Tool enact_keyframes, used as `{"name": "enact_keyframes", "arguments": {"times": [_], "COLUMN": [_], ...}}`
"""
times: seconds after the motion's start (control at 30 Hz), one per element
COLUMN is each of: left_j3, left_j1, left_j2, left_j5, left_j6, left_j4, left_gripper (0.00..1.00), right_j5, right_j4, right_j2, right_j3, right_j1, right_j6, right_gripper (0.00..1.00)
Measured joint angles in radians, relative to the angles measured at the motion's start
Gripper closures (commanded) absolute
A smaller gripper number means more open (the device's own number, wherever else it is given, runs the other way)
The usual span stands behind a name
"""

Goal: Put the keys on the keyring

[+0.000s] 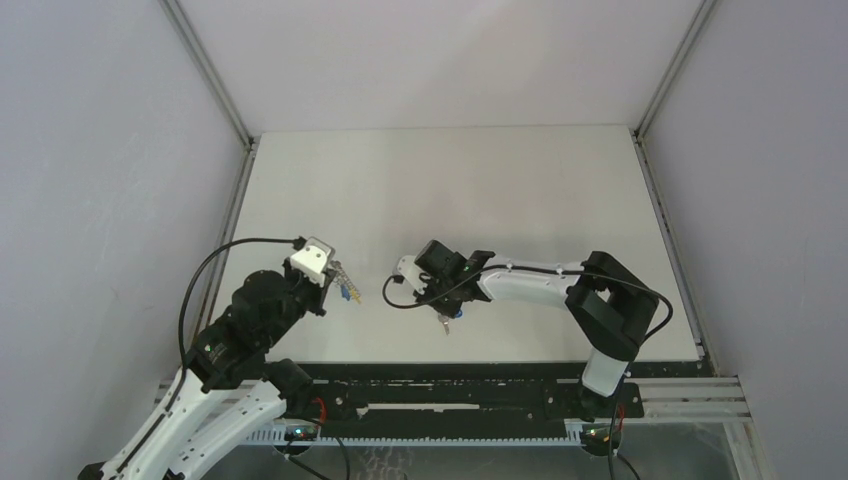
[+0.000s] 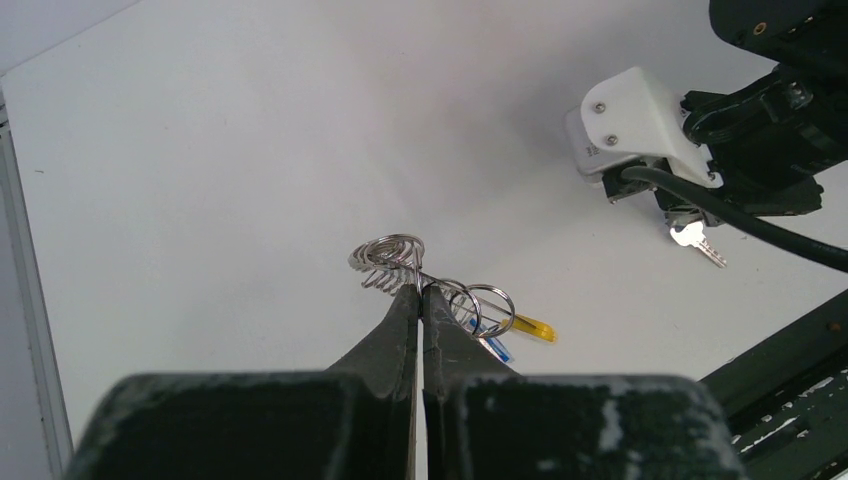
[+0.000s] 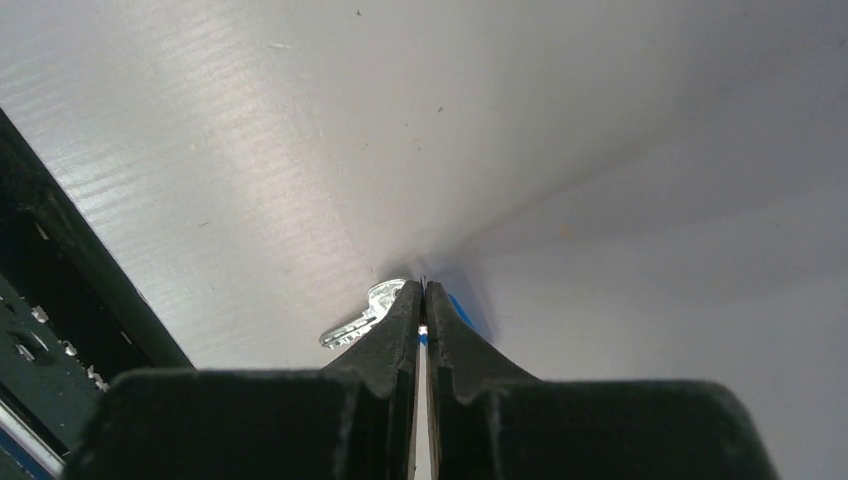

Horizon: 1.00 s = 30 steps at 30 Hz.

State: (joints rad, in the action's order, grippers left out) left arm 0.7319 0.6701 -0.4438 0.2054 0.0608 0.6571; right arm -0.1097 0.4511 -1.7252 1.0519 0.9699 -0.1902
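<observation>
My left gripper (image 2: 420,290) is shut on the wire of the keyring (image 2: 388,258), a silvery coiled loop with small rings and a yellow section (image 2: 535,328). A blue-headed key (image 2: 494,347) hangs on it. From above, the keyring (image 1: 348,290) is held well above the table at centre left. My right gripper (image 3: 422,290) points down at the table, shut. A silver key (image 3: 358,322) sticks out left of its tips and a blue piece (image 3: 460,308) shows on the right. That key (image 2: 698,242) lies on the table under the right gripper (image 1: 443,308) in the left wrist view.
The white table (image 1: 450,190) stretches back to the grey walls. The black rail (image 1: 450,385) with the arm bases runs along the near edge, close to the right gripper. A black cable (image 2: 740,215) loops from the right wrist.
</observation>
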Motion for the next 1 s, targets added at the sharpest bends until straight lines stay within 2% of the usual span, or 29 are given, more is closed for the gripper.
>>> {"name": "enact_keyframes", "arguments": {"times": [0.07,0.2,0.33,0.5,0.63,0.77,1.0], "left_j3": [0.000,-0.005,-0.019,-0.019,-0.019,-0.019,-0.019], "left_j1": [-0.005,-0.008,-0.011,-0.014,-0.016,-0.018,-0.020], "left_j2": [0.000,0.001,0.001,0.002,0.002,0.002,0.002], "left_j5": [-0.003,-0.004,-0.005,-0.007,-0.007,-0.007,-0.007], "left_j6": [0.002,0.003,0.003,0.003,0.003,0.003,0.003], "left_j4": [-0.004,-0.009,-0.010,-0.012,-0.012,-0.012,-0.012], "left_gripper": [1.00,1.00,1.00,1.00,1.00,1.00,1.00], "right_j5": [0.000,0.002,0.002,-0.007,-0.027,-0.017,0.028], "right_j4": [0.016,0.035,0.044,0.026,-0.034,-0.126,-0.309], "right_j2": [-0.018,-0.043,-0.040,0.012,0.120,0.182,0.199], "right_j3": [0.028,0.054,0.054,0.035,-0.049,-0.132,-0.285], "right_j1": [0.003,0.008,0.008,-0.003,-0.023,-0.034,-0.007], "right_j6": [-0.018,-0.039,-0.043,-0.038,-0.027,0.013,0.090], "right_gripper": [0.98,0.84,0.77,0.77,0.77,0.77,0.77]}}
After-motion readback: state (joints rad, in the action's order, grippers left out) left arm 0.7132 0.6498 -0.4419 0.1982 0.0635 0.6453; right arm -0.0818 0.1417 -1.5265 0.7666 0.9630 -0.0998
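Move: The blue tag on the loose key lies flat under the right fingertips, its middle some 3 cm to the right, level fore and aft and about 1 cm below. The key sits about 3 cm back from the hand, neither left nor right of it; the keyring bundle hangs about 17 cm to the left and 18 cm up, level fore and aft. From the left hand, the tag is roughly 22 cm to the right, 1 cm back and 22 cm below. Letting go of the small ring joining key and tag, the right fingers open to about a quarter. The hand lifts some 3 cm clear, then sinks almost as far, easing about 1.5 cm right and finally slightly back over the tag's ring end, while the wrist tilts some 10 degrees, slanting the fingers more to the left. Whether they touch the tag again can't be seen. The left hand keeps its grip on the keyring. ##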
